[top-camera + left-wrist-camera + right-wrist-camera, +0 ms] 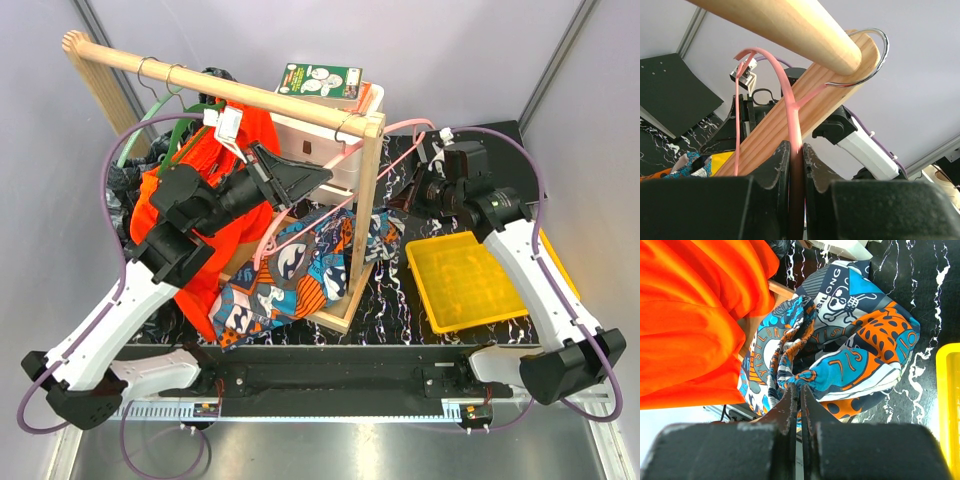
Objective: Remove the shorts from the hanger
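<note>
My left gripper (308, 182) (796, 148) is shut on the stem of a pink hanger (790, 107). The hanger's chrome hook (879, 52) sits over the end of the wooden rod (200, 82). The blue, orange and white patterned shorts (300, 270) (850, 350) lie bunched below it by the rack's post. Their folds draw in to my right gripper (405, 205) (800, 388), which is shut on a pinch of that cloth. The plain orange shorts (190, 235) (690, 315) hang at the left from a green hanger (150, 125). Crumpled black plastic (122, 185) shows behind them.
The rack's upright post (368, 200) stands between the two arms. A yellow tray (465, 280) lies at the right on the black marbled mat (400, 320). White boxes topped by a green carton (320, 80) stand behind the rod.
</note>
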Robot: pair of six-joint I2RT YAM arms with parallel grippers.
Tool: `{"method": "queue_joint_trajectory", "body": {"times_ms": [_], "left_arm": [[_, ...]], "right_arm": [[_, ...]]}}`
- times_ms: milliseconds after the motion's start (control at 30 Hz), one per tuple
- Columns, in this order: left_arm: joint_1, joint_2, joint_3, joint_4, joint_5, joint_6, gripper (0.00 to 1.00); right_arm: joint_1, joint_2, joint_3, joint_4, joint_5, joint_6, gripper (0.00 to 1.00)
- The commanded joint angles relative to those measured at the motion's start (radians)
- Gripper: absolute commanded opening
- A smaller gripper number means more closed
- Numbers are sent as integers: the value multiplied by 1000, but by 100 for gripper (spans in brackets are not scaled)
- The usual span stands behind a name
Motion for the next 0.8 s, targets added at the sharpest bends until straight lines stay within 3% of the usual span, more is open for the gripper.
{"method": "queue_joint_trajectory", "body": {"times_ms": [0, 300, 333, 367, 400, 533, 733, 767], "left_arm": [[-20, 16, 22, 63, -1, 11, 0], [-31, 25, 24, 49, -1, 23, 0], [-31, 22, 21, 44, -1, 34, 4], [-30, 19, 21, 37, 0, 44, 9], [-31, 8, 18, 24, 0, 57, 21], [-30, -38, 7, -68, -56, 138, 53], [-30, -160, -42, -138, -145, 204, 73], [-30, -189, -45, -157, -149, 210, 93]], "right_arm": [[-8, -40, 36, 21, 12, 11, 0], [-8, -55, 26, 20, 16, 15, 0], [-8, -58, 26, 18, 18, 14, 0], [-8, -63, 26, 15, 19, 15, 0], [-6, -63, 27, 15, 23, 14, 0], [-8, -72, 47, -9, 47, 8, 0], [-43, -98, 62, -69, 161, 30, 0], [-60, -104, 61, -74, 159, 32, 0]]}}
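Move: The left hand has the pink hanger pinched by one arm, with the wire hook already over the rail. That stretch of rail, just short of the post, is about 5 cm to its right, 5 cm ahead and 6 cm above. The patterned shorts lie bunched some 28 cm below, 4 cm ahead and 2 cm left; the orange garment hangs about 17 cm left, 4 cm ahead and 15 cm lower. From the right hand the hook's spot is roughly 8 cm left, 6 cm back and 27 cm up. Still pinching the pink hanger, the left hand eases right, down and slightly forward, a bit over 1 cm each way, to settle the hook on the rail, then opens its fingers wide and lets go. It sinks a touch more before backing off left about 3 cm and 2 cm towards its base. The right hand keeps its shut grip on the shorts, creeping up about 1 cm, then nearly 2 cm right. ##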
